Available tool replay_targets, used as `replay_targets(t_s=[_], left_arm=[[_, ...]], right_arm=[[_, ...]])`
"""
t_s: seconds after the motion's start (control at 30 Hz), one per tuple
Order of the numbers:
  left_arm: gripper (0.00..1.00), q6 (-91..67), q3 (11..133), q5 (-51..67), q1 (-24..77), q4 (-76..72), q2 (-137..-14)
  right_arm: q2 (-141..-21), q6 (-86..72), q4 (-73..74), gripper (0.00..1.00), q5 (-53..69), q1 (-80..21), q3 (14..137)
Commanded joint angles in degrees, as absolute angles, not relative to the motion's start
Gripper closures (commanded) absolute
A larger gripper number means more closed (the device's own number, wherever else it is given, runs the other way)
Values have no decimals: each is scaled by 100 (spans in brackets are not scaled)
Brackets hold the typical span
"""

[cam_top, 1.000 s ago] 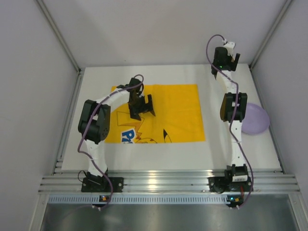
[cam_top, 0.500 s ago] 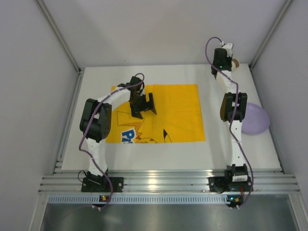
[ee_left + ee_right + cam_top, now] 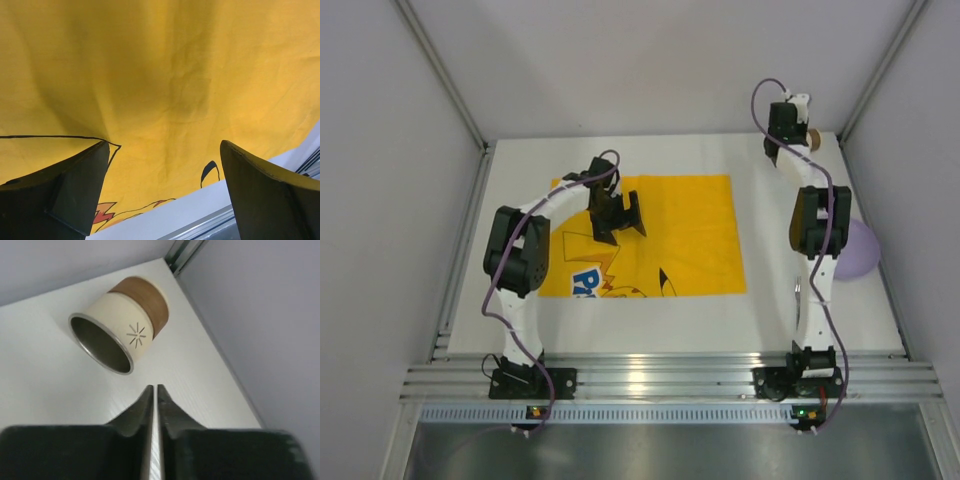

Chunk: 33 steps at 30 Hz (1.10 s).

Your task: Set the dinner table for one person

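The dinner table (image 3: 765,225) is a white top with a yellow printed mat (image 3: 690,235) on its left half. My left gripper (image 3: 620,215) hangs open just above the mat (image 3: 165,75), nothing between its fingers (image 3: 80,180). My right gripper (image 3: 795,125) is at the far right corner, and in the right wrist view the right gripper (image 3: 154,388) is shut on nothing. A cream cup (image 3: 122,325) with a brown band and a metal inside sits on the table (image 3: 45,380) just beyond those fingertips, apart from them. In the top view the cup (image 3: 812,137) peeks out beside the wrist.
A lilac plate (image 3: 858,252) lies at the table's right edge, half hidden behind my right arm (image 3: 817,220). Grey walls close in the back and both sides. An aluminium rail (image 3: 660,378) runs along the near edge.
My right gripper has shut from open and drawn back from the cup. The right arm's elbow swung right, covering more of the lilac plate. The left arm has barely moved.
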<state>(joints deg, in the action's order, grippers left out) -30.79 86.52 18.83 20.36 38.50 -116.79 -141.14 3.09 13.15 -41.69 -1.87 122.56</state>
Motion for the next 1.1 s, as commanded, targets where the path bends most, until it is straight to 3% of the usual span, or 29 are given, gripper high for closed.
replay_targets(t_s=[0.0, 0.07, 0.1, 0.13, 0.37, 0.6, 1.07], left_arm=[[3, -2962, 8588, 1942, 2039, 3534, -11145], [3, -2953, 8499, 1951, 2048, 3472, -10996], [3, -2962, 8421, 1960, 2048, 3419, -10969], [3, -2953, 8394, 1977, 2048, 3419, -10917], [3, -3146, 8025, 1942, 2048, 3113, -10741], [3, -3358, 7471, 2074, 2083, 2830, -10679], [3, -3384, 7831, 2311, 2083, 2716, -11179]], right_arm=[[-12711, 132, 861, 86, -4088, -211, 12007], [-12517, 115, 949, 51, -3773, -185, 11892], [-12498, 71, 1028, 4, -3692, -176, 11900], [-12507, 36, 1133, 0, -3622, -158, 11926], [-12875, -588, 2064, 0, -3156, -132, 12234], [-13279, -615, 2591, 0, -3488, -106, 12418], [-13851, -642, 2901, 0, -3595, 325, 13024]])
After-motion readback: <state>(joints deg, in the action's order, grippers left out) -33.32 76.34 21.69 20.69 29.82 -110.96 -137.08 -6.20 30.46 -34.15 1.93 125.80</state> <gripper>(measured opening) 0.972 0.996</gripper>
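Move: The mug lies on its side some 5 cm ahead of the closed right hand, about level sideways and 7 cm lower. The purple plate is about 28 cm back and 7 cm right of that hand; the yellow placemat's middle is roughly 26 cm back and 36 cm left of it. From the left hand, the mug is around 30 cm ahead and 50 cm right, at about the same height. Right hand rises about 13 cm, opening wide, then sinks again, ending 3 cm farther back from the mug. ##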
